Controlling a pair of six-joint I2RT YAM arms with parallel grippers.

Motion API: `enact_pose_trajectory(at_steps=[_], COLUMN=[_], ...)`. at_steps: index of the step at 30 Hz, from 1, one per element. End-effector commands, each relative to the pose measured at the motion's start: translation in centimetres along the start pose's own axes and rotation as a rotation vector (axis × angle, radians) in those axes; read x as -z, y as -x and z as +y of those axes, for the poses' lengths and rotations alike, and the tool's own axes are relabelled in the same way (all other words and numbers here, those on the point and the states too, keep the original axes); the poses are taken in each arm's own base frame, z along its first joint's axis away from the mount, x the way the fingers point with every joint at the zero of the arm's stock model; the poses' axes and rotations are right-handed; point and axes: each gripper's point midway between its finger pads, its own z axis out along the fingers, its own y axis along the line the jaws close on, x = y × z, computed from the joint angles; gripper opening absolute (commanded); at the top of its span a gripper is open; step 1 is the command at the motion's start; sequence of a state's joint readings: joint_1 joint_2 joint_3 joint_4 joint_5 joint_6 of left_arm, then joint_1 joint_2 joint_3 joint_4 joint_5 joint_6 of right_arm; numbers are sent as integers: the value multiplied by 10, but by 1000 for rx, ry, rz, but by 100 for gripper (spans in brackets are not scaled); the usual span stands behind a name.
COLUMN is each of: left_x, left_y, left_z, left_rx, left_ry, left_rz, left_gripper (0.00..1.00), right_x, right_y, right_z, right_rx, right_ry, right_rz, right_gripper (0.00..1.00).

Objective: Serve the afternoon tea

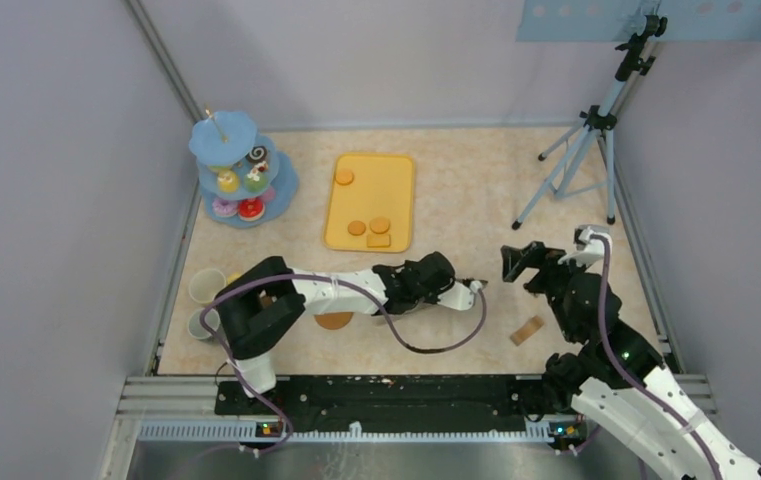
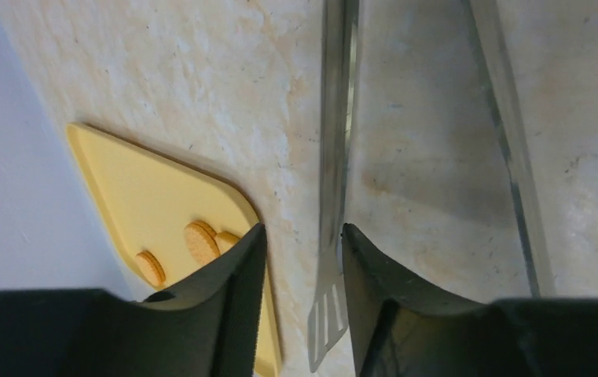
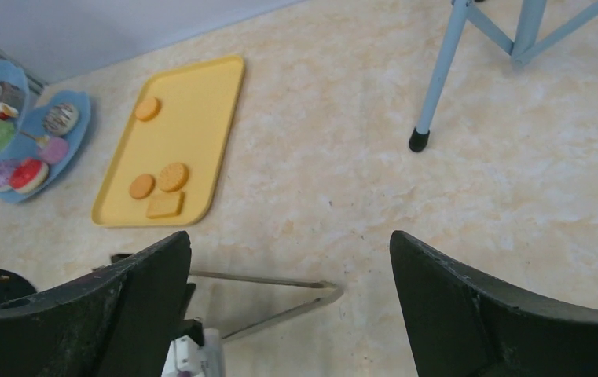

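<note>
Doughnuts and cakes sit on a blue tiered stand (image 1: 241, 170) (image 3: 36, 141) at the back left. Orange biscuits (image 1: 380, 225) (image 2: 199, 239) (image 3: 173, 176) lie on a yellow tray (image 1: 371, 180) (image 2: 138, 188) (image 3: 193, 110). Two mugs (image 1: 206, 285) (image 1: 201, 323) stand by the left wall. A round brown coaster (image 1: 334, 320) shows partly under the left arm. My left gripper (image 1: 476, 287) (image 2: 303, 232) reaches right of the tray, its jaws slightly apart around one arm of the metal tongs (image 2: 335, 157) (image 3: 280, 294), with a gap on the left side. My right gripper (image 1: 518, 262) (image 3: 289, 239) hangs wide open and empty above the table.
A small wooden block (image 1: 527, 330) lies near the right arm. A blue tripod (image 1: 581, 150) (image 3: 437, 78) stands at the back right. Walls close in the table on the left, back and right.
</note>
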State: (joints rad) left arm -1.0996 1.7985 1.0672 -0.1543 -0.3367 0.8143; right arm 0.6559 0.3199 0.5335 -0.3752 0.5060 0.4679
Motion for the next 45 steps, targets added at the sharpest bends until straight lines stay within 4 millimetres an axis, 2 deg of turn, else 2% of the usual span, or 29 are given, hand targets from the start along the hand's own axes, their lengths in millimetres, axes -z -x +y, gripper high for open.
enact_pose_trajectory(at_steps=[1,3,8,11,12,15,20,23,26,28,32,33,35,38,40,42,45], left_x=[24,37,88,121,133,163,218,239,248,249,247,246,245,245,247,251,255], left_y=[11,14,17,12,11,11,17,22,24,25,28,29,30,31,32,31,28], left_z=[28,39,57,65,68,68,76,78,79,79,79,79,80,83,86,92,102], left_rx=[113,179,351,523,573,703,855,904,920,923,923,922,920,923,929,943,981], left_ry=[65,97,140,153,162,152,147,138,134,127,112,112,111,118,126,143,183], left_rz=[-90,-125,-244,-318,-346,-445,-626,-717,-756,-761,-759,-757,-755,-757,-759,-764,-761], left_gripper=[51,59,76,84,87,92,96,98,99,99,99,99,99,99,99,99,99], right_x=[-13,-27,-67,-86,-89,-97,-106,-106,-106,-109,-109,-108,-103,-96,-85,-74,-68], right_y=[6,-5,-45,-79,-100,-129,-173,-195,-211,-218,-230,-232,-235,-235,-233,-221,-187], right_z=[4,15,35,51,58,77,85,87,92,94,95,96,101,108,116,128,139], right_rx=[12,39,10,52,75,189,446,541,568,607,643,647,671,704,713,701,603], right_ry=[-48,-25,110,230,289,402,415,437,469,499,514,519,544,549,580,621,602], right_rz=[22,92,339,510,604,709,783,817,836,818,824,823,815,798,781,722,598], right_gripper=[96,96,94,90,87,81,78,74,70,68,55,50,33,16,9,1,0])
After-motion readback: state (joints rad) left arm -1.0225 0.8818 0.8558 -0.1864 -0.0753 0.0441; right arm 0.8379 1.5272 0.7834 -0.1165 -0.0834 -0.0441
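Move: The tongs' middle is about 20 cm to the right hand's left, 1 cm ahead and some 21 cm below, beyond the wide-open fingers. From that hand, the yellow tray is 32 cm left and 18 cm ahead, the tripod foot 14 cm straight ahead. From the left hand, part-open near the leaf end of the far arm, the tongs' middle is 3 cm right, 2 cm back and 2 cm below; the tray is 10 cm left and 12 cm ahead. Open the left gripper wide off the tongs and lift it clear, some 22 cm up and also back and left, levelling its fingers. Meanwhile swing the right hand left and down, about 19 cm each, first arcing slightly forward; turn it counter-clockwise and tip it down, then shut its fingers on the tongs' far arm while easing back the last 3 cm. ##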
